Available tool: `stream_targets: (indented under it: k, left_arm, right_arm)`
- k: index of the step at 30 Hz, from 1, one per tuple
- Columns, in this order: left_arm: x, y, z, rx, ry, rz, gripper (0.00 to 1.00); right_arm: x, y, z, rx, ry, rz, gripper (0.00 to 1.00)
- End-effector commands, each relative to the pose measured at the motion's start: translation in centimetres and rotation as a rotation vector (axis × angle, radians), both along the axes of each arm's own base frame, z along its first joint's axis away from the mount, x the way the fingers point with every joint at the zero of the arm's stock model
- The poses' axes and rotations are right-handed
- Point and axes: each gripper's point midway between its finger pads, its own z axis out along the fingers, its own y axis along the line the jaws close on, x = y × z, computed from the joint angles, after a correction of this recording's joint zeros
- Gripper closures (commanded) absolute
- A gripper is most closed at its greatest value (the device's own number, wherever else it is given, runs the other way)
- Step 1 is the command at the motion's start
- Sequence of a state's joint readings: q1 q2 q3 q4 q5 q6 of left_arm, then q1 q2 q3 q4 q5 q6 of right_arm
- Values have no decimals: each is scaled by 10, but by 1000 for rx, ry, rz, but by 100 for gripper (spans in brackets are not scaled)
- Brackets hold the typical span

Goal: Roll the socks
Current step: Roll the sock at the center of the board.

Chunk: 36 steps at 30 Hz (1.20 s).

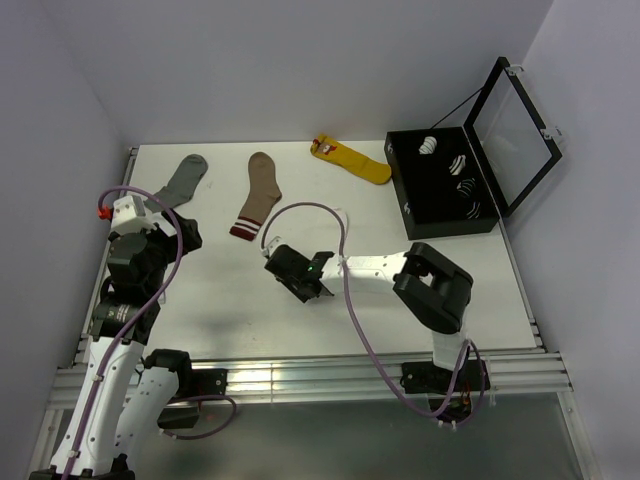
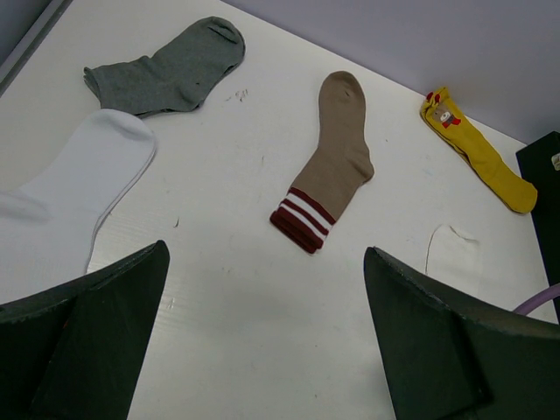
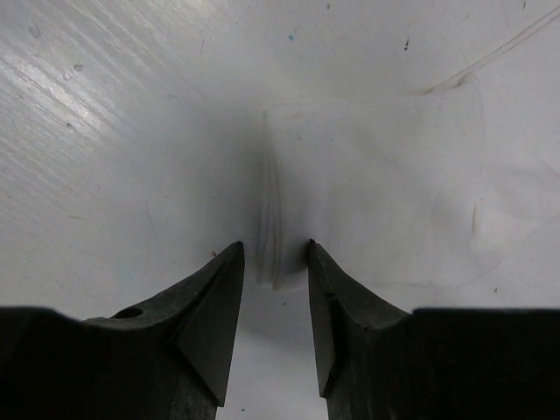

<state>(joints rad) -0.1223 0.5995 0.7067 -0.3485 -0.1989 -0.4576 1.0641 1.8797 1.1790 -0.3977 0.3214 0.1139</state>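
A plain white sock [image 2: 79,197] lies flat at the left in the left wrist view, just below the grey sock. A second white sock [image 2: 455,254] shows only as a faint outline to the right of the brown sock. In the right wrist view this sock [image 3: 376,192] lies flat, with faint grey lines along its near edge. My right gripper [image 3: 273,248] is low over the table [image 1: 305,285]. Its jaws stand a little apart, astride that edge. My left gripper [image 2: 265,249] is wide open and empty above bare table, at the left in the top view [image 1: 180,238].
A grey sock [image 1: 182,178], a brown sock with a maroon-and-white striped cuff [image 1: 258,195] and a yellow sock [image 1: 352,158] lie along the back of the table. A black box [image 1: 440,185] with its lid raised stands at the back right and holds rolled socks.
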Motion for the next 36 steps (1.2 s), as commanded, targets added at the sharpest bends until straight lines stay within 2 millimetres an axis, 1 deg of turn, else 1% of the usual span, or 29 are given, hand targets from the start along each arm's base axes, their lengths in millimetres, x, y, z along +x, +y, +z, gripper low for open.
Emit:
stream_targets:
  k: [1,5,6,8,10,11,13,16,17,18,20,21,22,24,26,27,28,29,32,33,34,35,36]
  left_arm:
    - [2,-3,5,0,-23,-15,1]
    - [2,-3,5,0,-23,-15,0]
    - [2,-3,5,0,-21,-16,1]
    - [3,-3,4,1,-19,-16,1]
    - [3,-3,4,-1,-18,-14,1]
    - [3,-4,4,-7,-17,-14,1]
    - [4,-6,4,-29,-12,-20,1]
    - [6,-19,2,-79,6,-68,1]
    - [7,-25,1,-97,14,-98,1]
    - [7,-29,-2,-112,30,-111,0]
    - [10,-36,-11,-149,67,-131,0]
    - [10,-41,-14,-166,82,-152,0]
    - [12,-44,-22,-191,108,-153,1]
    - [12,-53,-27,-225,128,-185,1]
    - [14,-63,-33,-266,140,-202,1]
    - [15,-67,-38,-292,154,-197,1]
    - [15,-75,-40,-303,159,-218,2]
    - [15,-79,-44,-310,168,-221,2]
    - [15,-100,-54,-344,202,-249,2]
    - [15,-107,-60,-365,227,-254,2]
    - [12,-117,-65,-373,247,-277,2]
    - [13,-123,-67,-386,249,-289,3]
    - [16,-124,-74,-398,264,-261,4]
  right_arm:
    - [0,-1,-6,-49,-5,-10,58]
    - [-2,-7,-14,-91,8,-20,64]
    - [-2,-8,-17,-99,10,-23,70]
    - [-3,-9,-20,-110,16,-28,77]
    - [-4,-9,-23,-106,24,-35,95]
    - [-4,-8,-21,-100,23,-37,100]
    - [-5,-2,-19,-69,36,-31,100]
    - [-9,13,-10,9,71,-17,100]
    - [-8,14,-9,30,85,-24,100]
    - [-11,22,-5,76,113,-12,100]
    - [-11,27,-1,120,138,-13,100]
    - [-7,29,5,156,143,-23,100]
    - [-9,32,6,185,171,-20,100]
    - [-4,36,13,243,188,-29,100]
    - [-6,43,20,329,242,-27,100]
    - [-3,38,18,353,271,-44,100]
    - [-6,41,24,399,303,-35,100]
    - [-3,44,27,441,317,-43,100]
    - [1,41,28,516,374,-60,100]
    - [0,38,25,528,393,-70,100]
    - [4,34,24,546,408,-83,100]
    - [3,37,26,581,433,-79,100]
    - [2,33,22,590,453,-88,100]
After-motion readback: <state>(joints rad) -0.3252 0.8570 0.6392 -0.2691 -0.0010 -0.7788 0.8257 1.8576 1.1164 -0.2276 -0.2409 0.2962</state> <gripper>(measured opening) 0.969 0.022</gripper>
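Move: The right fingers already straddle the near corner of the white sock's cuff; the middle of the cuff edge lies about 2 cm ahead of them, 2 cm to the left and 1 cm below, with the sock running forward and right from there. From the same hand, the brown sock is some 28 cm ahead and 14 cm left, the yellow sock about 40 cm ahead and 12 cm right. From the left hand, that cuff is some 25 cm right, 2 cm back and 24 cm down. The right hand, down at the board, eases barely a centimetre forward as its half-open fingers shut on the near corner of the white sock's cuff, then keeps that pinch while it shifts about 2 cm left, lifts slightly and rolls some 35 degrees, swinging the fingers from slanting forward to slanting left. Shortly after the pinch closes, the left hand starts from rest and sweeps with wide-open fingers about 11 cm right and 8 cm down towards the cuff, tipping its fingers down and turning clockwise, still touching nothing. ##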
